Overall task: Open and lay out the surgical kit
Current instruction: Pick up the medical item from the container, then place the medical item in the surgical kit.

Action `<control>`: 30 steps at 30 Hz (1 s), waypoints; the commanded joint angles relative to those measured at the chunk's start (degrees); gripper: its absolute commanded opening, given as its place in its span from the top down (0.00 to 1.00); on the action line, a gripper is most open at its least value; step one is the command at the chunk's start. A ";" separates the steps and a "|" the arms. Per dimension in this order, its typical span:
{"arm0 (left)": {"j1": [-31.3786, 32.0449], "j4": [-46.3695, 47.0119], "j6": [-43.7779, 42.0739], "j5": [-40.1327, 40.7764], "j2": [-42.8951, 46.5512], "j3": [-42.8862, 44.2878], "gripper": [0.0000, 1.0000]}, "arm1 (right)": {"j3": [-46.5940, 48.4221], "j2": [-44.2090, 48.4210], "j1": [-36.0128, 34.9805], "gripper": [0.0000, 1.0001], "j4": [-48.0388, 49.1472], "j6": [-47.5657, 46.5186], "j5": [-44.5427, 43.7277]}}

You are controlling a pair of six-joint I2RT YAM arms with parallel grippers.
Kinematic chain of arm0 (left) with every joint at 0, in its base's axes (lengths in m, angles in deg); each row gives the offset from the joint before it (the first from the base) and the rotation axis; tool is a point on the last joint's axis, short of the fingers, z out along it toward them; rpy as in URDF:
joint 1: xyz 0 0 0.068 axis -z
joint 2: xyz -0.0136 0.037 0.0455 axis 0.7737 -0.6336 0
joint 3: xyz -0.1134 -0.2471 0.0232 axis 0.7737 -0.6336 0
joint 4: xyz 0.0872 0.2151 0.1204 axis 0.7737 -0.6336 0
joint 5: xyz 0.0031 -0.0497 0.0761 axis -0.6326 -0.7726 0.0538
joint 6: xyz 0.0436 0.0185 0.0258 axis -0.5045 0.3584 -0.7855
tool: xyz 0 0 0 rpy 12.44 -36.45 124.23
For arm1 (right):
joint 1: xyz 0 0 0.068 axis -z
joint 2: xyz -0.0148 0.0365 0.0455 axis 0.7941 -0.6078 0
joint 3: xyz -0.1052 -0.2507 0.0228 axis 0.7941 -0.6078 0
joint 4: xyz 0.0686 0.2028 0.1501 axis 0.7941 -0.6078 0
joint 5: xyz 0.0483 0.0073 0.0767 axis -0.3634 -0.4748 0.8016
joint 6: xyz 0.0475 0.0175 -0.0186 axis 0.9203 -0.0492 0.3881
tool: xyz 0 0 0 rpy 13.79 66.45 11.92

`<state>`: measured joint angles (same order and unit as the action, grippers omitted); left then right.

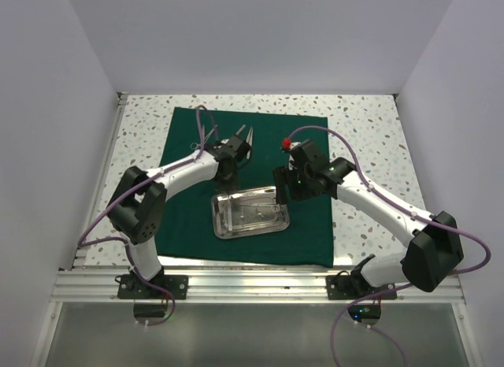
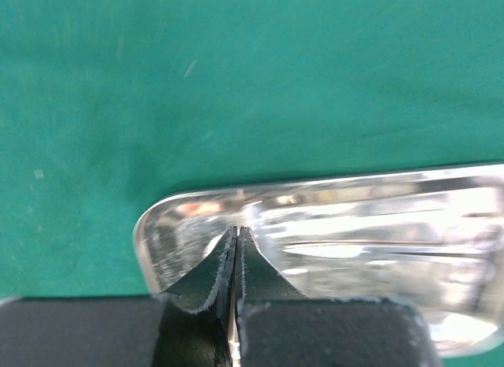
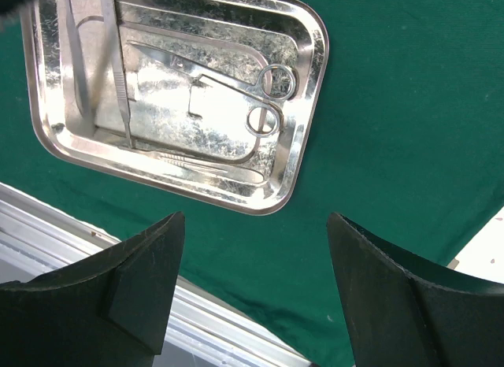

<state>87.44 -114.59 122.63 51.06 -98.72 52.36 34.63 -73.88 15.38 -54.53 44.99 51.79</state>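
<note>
The dark green cloth (image 1: pixel 303 146) lies spread flat, and the steel tray (image 1: pixel 217 223) sits on its near middle. My left gripper (image 1: pixel 228 180) hangs over the tray's far left corner (image 2: pixel 157 225), shut. In the right wrist view a slim silver forceps (image 3: pixel 116 68) rises from the tray (image 3: pixel 305 139) towards that gripper. Silver tweezers (image 1: pixel 243 137) show just behind the left wrist. Scissors (image 3: pixel 264 107) and other slim instruments lie in the tray. My right gripper (image 3: pixel 256 288) is open and empty above the cloth (image 3: pixel 394 107) by the tray's right end.
The speckled tabletop (image 1: pixel 370 131) surrounds the cloth. An aluminium rail (image 1: pixel 252 284) runs along the near edge and also shows in the right wrist view (image 3: pixel 150 300). White walls (image 1: pixel 47 107) close in the left, right and back. Purple cables (image 1: pixel 331 135) loop over both arms.
</note>
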 commanded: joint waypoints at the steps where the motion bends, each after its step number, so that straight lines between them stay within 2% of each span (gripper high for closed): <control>1: -0.19 -2.12 -1.97 1.93 1.91 8.68 1.00 | 0.17 0.16 0.19 0.23 -0.05 -0.69 -0.86; 4: -0.19 -3.35 -3.03 2.10 0.41 14.40 1.00 | -0.27 0.34 0.27 0.23 0.12 -0.69 -1.03; 8: -0.19 -0.46 -5.92 0.87 -3.54 22.46 1.00 | -1.24 0.95 0.36 0.23 -0.14 -0.25 -2.17; 13: -0.19 3.32 -10.32 -0.97 -14.96 35.31 1.00 | -2.56 3.67 0.45 0.23 -2.07 2.12 -9.10; 20: -0.45 10.08 -12.26 -3.79 -33.06 59.37 1.00 | -7.82 11.31 0.54 0.23 -7.16 5.99 -13.51; 23: -0.98 16.31 -12.70 -5.98 -39.30 62.13 1.00 | -9.41 14.91 0.54 0.23 -9.97 7.83 -14.56; 30: -1.86 29.77 -11.04 -5.81 -45.20 62.75 1.00 | -9.59 20.11 0.54 0.23 -12.97 10.56 -14.39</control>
<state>86.65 -94.94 111.96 46.14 -142.48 111.39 24.66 -55.63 15.77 -65.46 52.85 38.66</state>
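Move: The left hand already holds the slim medical item over the tray's far left corner; the bare cloth it goes to lies about 25 cm ahead and 18 cm right, 4 cm lower. The laid-out tweezers lie 22 cm ahead, 7 cm right; the tray's middle 7 cm back and 7 cm right, both 4 cm lower. From the right hand that cloth is some 28 cm ahead, straight on, 12 cm lower. Left arm carries the item some 30 cm forward-right, rising then sinking towards bare cloth; right hand retreats rightward. ##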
